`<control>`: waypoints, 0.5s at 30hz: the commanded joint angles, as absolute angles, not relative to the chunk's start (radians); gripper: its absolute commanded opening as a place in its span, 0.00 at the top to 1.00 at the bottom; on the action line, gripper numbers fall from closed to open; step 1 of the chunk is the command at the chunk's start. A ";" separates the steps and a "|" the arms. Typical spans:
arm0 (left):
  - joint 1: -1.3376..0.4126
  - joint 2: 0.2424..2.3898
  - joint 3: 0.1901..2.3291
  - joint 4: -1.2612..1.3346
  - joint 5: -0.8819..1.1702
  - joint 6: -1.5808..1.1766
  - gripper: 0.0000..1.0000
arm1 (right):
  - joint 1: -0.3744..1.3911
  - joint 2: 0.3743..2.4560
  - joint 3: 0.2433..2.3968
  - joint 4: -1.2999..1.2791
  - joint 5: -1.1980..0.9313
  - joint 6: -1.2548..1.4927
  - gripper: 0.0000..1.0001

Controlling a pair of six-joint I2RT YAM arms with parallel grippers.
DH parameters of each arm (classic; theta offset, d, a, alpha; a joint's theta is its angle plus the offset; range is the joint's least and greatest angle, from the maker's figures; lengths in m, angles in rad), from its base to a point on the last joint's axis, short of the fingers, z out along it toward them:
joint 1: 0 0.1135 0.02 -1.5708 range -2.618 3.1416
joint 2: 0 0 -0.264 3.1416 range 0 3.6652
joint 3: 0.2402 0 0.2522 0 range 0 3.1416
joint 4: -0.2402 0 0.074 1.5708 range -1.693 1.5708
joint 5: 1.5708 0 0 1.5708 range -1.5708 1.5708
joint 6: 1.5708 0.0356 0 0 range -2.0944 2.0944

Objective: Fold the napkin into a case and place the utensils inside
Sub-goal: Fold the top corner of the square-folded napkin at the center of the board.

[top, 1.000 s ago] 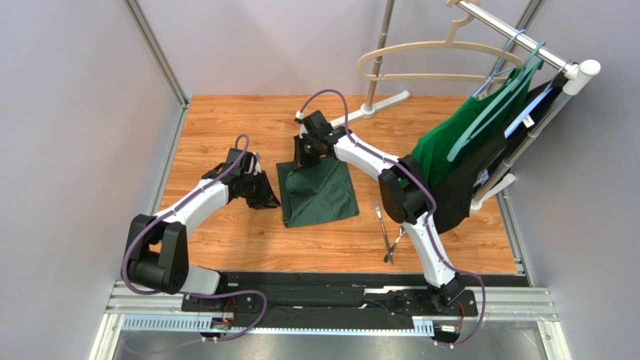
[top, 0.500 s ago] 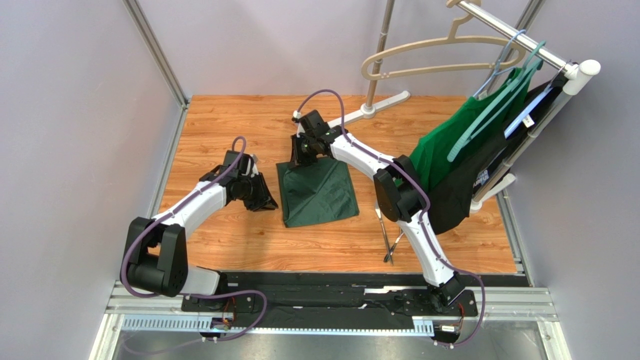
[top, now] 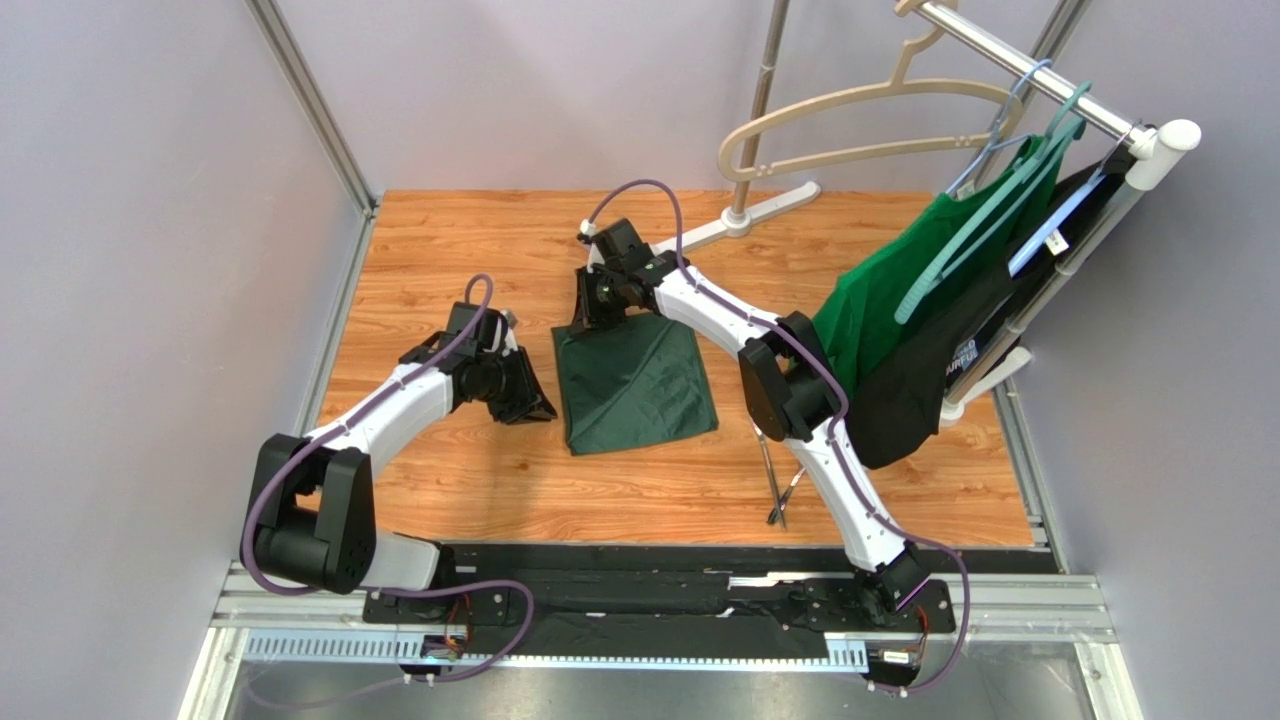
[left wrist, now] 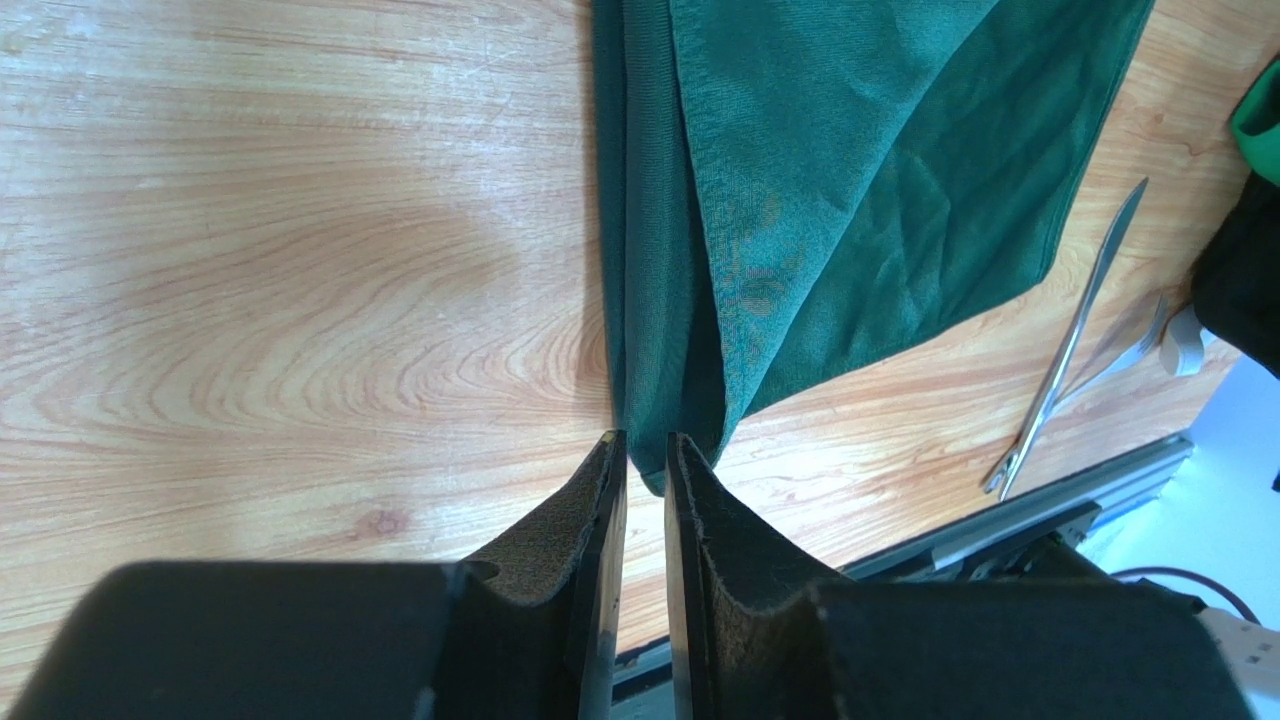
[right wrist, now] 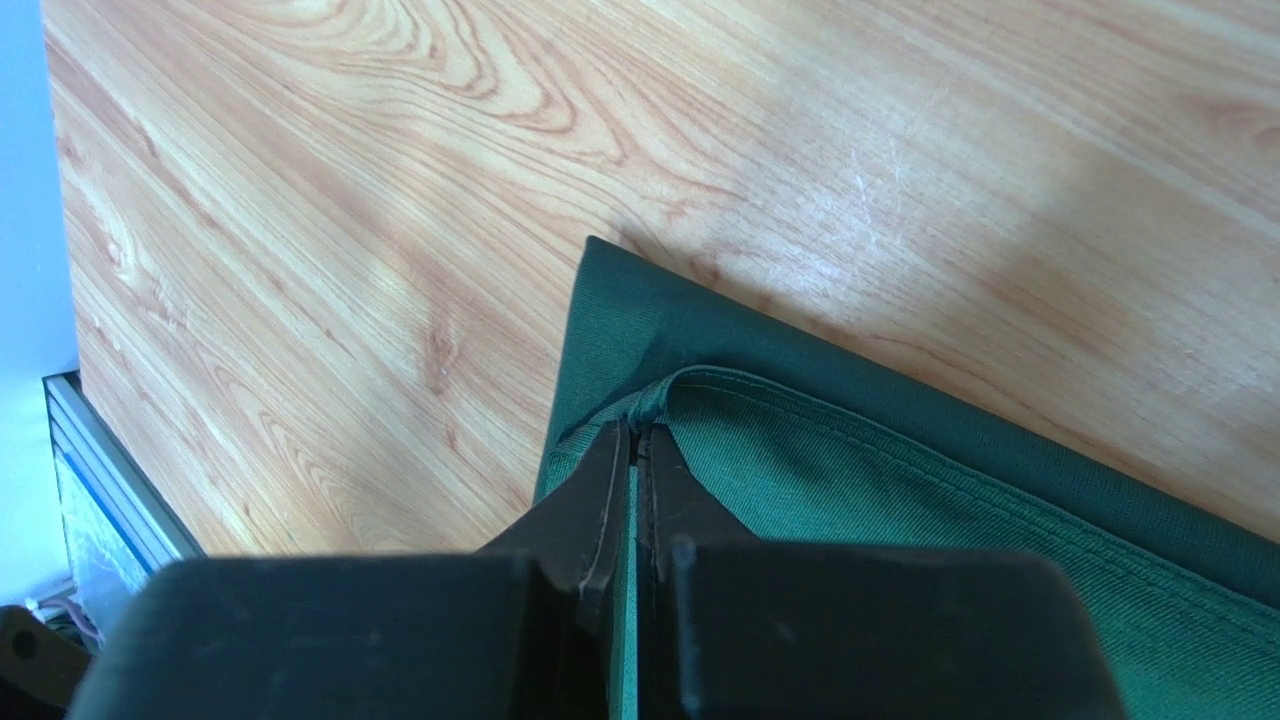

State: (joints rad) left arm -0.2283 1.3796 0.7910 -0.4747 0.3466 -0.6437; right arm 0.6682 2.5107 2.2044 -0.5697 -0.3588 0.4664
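The dark green napkin [top: 639, 387] lies on the wooden table with a folded layer along its left side. My right gripper [top: 591, 312] is shut on the napkin's far left corner, and the hem [right wrist: 902, 510] is pinched between its jaws [right wrist: 633, 428]. My left gripper [top: 529, 402] hovers low by the napkin's near left corner [left wrist: 842, 180]. Its jaws [left wrist: 642, 440] stand a narrow gap apart, wood shows between them, and the cloth tip lies just ahead. The two silver utensils [top: 771, 458] lie crossed right of the napkin, also in the left wrist view [left wrist: 1074, 338].
A brighter green garment [top: 902, 293] on a teal hanger hangs with a black garment [top: 932, 375] from the rack at the right, over the table's right edge. The rack's pole [top: 759, 113] and foot [top: 751, 210] stand at the back. A metal frame post [top: 323, 113] borders the left.
My right gripper has drawn the napkin's corner a little back and left, and the raised bump in the cloth has flattened. The left gripper has barely moved.
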 commanded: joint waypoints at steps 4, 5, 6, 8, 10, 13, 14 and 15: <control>-0.224 1.407 0.894 -0.454 0.428 -0.627 0.77 | 0.669 2.507 2.218 -0.564 -0.388 0.449 0.94; -0.224 1.419 0.905 -0.451 0.440 -0.626 0.77 | 0.669 2.503 2.215 -0.563 -0.390 0.449 0.92; -0.224 1.445 0.917 -0.445 0.451 -0.626 0.78 | 0.667 2.502 2.215 -0.566 -0.388 0.445 0.86; -0.224 1.482 0.945 -0.434 0.488 -0.629 0.79 | 0.667 2.491 2.218 -0.568 -0.385 0.446 0.74; -0.225 1.503 0.963 -0.411 0.531 -0.634 0.80 | 0.664 2.488 2.246 -0.589 -0.383 0.446 0.60; -0.242 1.535 0.982 -0.377 0.548 -0.653 0.81 | 0.644 2.464 2.264 -0.636 -0.385 0.446 0.54; -0.248 1.545 0.989 -0.371 0.552 -0.664 0.81 | 0.634 2.420 2.247 -0.647 -0.380 0.451 0.52; -0.259 1.561 0.995 -0.364 0.554 -0.666 0.81 | 0.623 2.390 2.223 -0.658 -0.385 0.454 0.51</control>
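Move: My right fingers already pinch the corner of the napkin's top flap, right at their tips. The napkin's far-left corner lies about 4 cm to their left, level with them, and its near-left corner about 18 cm back and 2 cm left. From my left hand, held clear of the table, that flap corner is some 12 cm ahead, 4 cm to the right and 4 cm lower; the near-left corner is roughly 5 cm back and 2 cm right. I let go of the flap corner with my right hand, opening its fingers to about half while the hand stays almost in place, easing only slightly to the right at the end. Meanwhile I bring my left hand about 5 cm forward and right and lift it some 2 cm, in over the napkin's left side towards the flap corner, rolling roughly 10 degrees with the fingers narrowly open. ##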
